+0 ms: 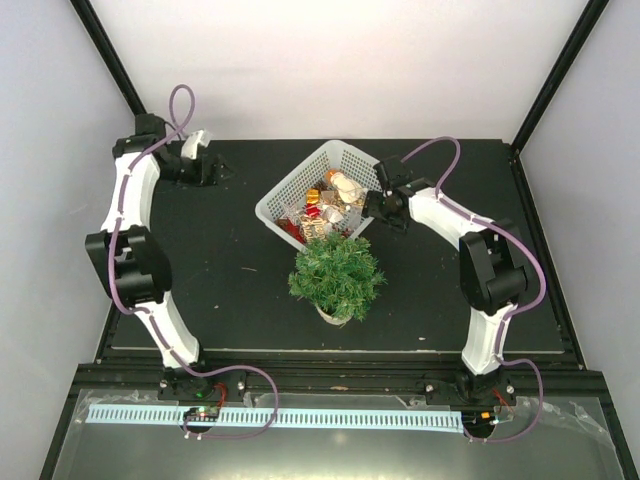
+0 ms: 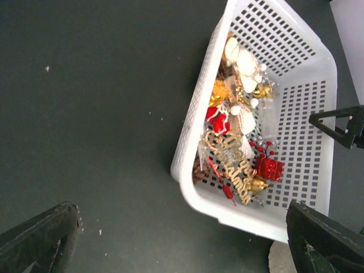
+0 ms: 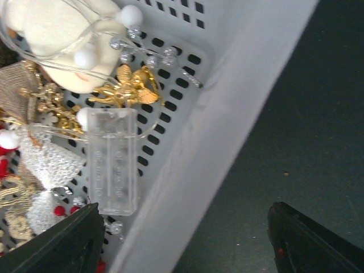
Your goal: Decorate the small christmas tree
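The small christmas tree (image 1: 337,270), bushy and dark green on a white base (image 1: 335,315), stands mid-table with nothing hanging on it that I can see. Just behind it sits a white mesh basket (image 1: 287,186) full of ornaments. My right gripper (image 1: 383,205) is open and straddles the basket's right rim (image 3: 227,114), one finger (image 3: 62,244) inside and the other (image 3: 313,244) over the table. Below it lie a clear battery box (image 3: 112,162) and a gold angel (image 3: 128,88). My left gripper (image 1: 205,160) stands open at the back left, holding nothing.
The left wrist view takes in the basket (image 2: 318,74) with a gold script sign (image 2: 236,165) and a red gift box (image 2: 269,168). The dark table (image 1: 220,290) is ringed by black frame posts and white walls.
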Controlling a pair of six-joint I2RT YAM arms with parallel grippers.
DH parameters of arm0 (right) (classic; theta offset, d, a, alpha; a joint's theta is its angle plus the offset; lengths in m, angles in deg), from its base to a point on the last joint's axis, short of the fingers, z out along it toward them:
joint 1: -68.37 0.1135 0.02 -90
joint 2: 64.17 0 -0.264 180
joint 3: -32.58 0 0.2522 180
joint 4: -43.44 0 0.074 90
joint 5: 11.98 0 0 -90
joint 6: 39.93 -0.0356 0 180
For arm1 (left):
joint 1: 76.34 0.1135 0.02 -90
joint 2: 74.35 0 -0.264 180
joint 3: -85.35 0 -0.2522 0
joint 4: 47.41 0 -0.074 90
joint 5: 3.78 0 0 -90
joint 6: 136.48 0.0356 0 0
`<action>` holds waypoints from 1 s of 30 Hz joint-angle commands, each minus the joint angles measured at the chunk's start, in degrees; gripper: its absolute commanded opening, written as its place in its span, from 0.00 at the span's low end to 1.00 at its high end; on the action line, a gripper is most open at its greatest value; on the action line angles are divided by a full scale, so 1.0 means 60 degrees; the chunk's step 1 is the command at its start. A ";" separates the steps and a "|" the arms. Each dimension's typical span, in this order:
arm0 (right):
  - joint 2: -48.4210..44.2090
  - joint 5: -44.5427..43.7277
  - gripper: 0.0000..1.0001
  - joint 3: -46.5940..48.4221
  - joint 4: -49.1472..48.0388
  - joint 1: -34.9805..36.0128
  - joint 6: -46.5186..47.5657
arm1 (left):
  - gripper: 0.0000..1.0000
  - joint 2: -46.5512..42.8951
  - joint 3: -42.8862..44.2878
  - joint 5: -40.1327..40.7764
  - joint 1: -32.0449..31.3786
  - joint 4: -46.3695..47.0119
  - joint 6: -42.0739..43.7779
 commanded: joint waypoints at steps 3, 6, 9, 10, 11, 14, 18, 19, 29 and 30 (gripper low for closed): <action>-0.0392 -0.1107 0.80 -0.0211 0.0561 0.0035 0.0533 | 0.99 -0.0322 -0.0803 -0.0724 0.0505 -0.0160 0.0518; -0.0441 -0.1352 0.80 -0.0372 0.0652 -0.0055 0.0683 | 0.99 -0.0394 -0.1266 -0.0950 0.0687 -0.0013 0.0556; -0.0653 -0.1403 0.80 -0.0647 0.0640 -0.0347 0.0759 | 0.99 -0.0509 -0.1654 -0.0950 0.0771 0.0073 0.0707; -0.0760 -0.1462 0.80 -0.0728 0.0660 -0.0471 0.0807 | 0.99 -0.0537 -0.1744 -0.0920 0.0795 0.0080 0.0772; -0.0872 -0.1541 0.80 -0.0818 0.0726 -0.0594 0.0872 | 0.99 -0.0566 -0.1816 -0.0911 0.0833 0.0068 0.0840; -0.1122 -0.2049 0.80 -0.0867 0.1036 -0.0891 0.1189 | 0.99 -0.0602 -0.2001 -0.0900 0.0938 0.0048 0.0982; -0.1388 -0.2485 0.80 -0.0960 0.1390 -0.1565 0.1487 | 0.99 -0.0587 -0.2209 -0.0967 0.1035 0.0072 0.1103; -0.1520 -0.2555 0.80 -0.0988 0.1457 -0.1775 0.1528 | 0.99 -0.0587 -0.2266 -0.0992 0.1050 0.0104 0.1123; -0.2281 -0.3430 0.81 -0.0262 0.2190 -0.3415 0.1842 | 0.99 -0.0565 -0.2716 -0.1146 0.1149 0.0168 0.1348; -0.2342 -0.3413 0.81 -0.0116 0.2283 -0.3408 0.1876 | 0.99 -0.0572 -0.2793 -0.1172 0.1155 0.0175 0.1368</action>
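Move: The right hand's open fingers already straddle the basket's right wall, with the basket's middle about 13 cm to the left, 4 cm farther out and 4 cm lower. The ornaments inside lie roughly 12 cm left, 2 cm ahead and 6 cm below; the potted christmas tree stands about 17 cm back and 11 cm left, near hand height. From the left hand, the basket is some 25 cm right, 4 cm back and 18 cm below. The right hand's inner finger drags the basket wall about 20 cm right, wrist tilting; the left sinks 7 cm. ##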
